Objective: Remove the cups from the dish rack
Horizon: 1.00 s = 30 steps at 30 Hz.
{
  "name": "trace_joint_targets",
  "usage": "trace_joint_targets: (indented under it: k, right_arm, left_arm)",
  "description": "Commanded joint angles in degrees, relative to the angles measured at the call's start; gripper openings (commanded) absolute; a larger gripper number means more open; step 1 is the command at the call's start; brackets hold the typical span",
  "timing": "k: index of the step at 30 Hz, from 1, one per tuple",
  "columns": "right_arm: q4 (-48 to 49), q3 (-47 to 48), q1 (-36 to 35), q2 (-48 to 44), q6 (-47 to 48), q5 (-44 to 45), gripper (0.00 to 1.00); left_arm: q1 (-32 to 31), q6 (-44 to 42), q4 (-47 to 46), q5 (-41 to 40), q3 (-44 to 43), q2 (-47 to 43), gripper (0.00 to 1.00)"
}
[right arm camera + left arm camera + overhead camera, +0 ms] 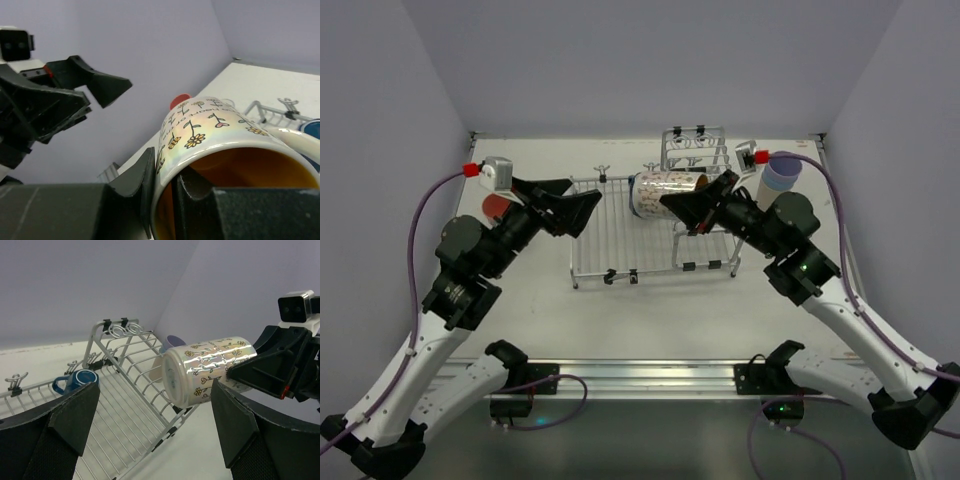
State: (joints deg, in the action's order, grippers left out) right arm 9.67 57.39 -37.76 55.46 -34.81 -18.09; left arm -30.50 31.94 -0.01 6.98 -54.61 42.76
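Observation:
A white mug with flower drawings and an orange inside lies on its side in the air over the dish rack. My right gripper is shut on its rim, one finger inside and one outside. In the left wrist view the mug hangs by the taller basket, its base facing me. My left gripper is open and holds nothing, to the left of the mug over the flat grid. A dark blue mug sits in the rack.
A lavender cup on a light blue one stands on the table at the back right. A red object sits behind the left arm. The taller basket rises at the rack's far right. Walls close in the table on three sides.

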Motion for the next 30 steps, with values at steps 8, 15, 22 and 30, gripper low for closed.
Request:
trace_joint_targets:
  k: [8,15,22,30]
  right_arm:
    - [-34.17,15.21,7.96,-9.4,16.86,35.1,0.0]
    - [-42.01,14.95,17.67,-8.62,20.31,53.26,0.0]
    - [-44.04,13.9,34.12,2.44,17.41,34.37,0.0]
    - [-44.22,15.47,43.46,21.76,17.67,21.26,0.0]
  left_arm:
    - [0.18,-15.33,17.68,-0.31,0.72,-3.38,1.0]
    - [0.18,-16.83,16.01,-0.4,8.2,-6.46,1.0]
    - [-4.03,-17.35,16.89,-5.31,9.79,-9.89,1.0]
    - [-6.94,-17.62,17.24,-6.63,9.96,-10.51,1.0]
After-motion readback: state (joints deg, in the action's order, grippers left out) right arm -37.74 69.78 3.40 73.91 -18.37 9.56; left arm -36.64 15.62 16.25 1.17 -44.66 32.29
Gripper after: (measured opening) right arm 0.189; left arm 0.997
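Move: My right hand holds the flowered mug by its rim; the mug is bound for the bare table right of the rack, about 17 cm ahead, 33 cm to the right and 30 cm down. The stacked cups stand some 27 cm ahead and 27 cm right, the rack's tall tier about 21 cm ahead and 7 cm right, the blue mug 25 cm ahead and 9 cm left, all 25 to 30 cm below. From my left hand that table spot is roughly 18 cm ahead, 54 cm right and 30 cm down. Keeping the flowered mug's rim pinched, I swing my right hand some 31 cm to the right, away from the blue mug, then reach forward and sink about 20 cm towards the table by the stacked cups. The wrist swings clockwise and tips, so fingers that pointed left now point forward and down. My open left hand drops about 11 cm, empty. ##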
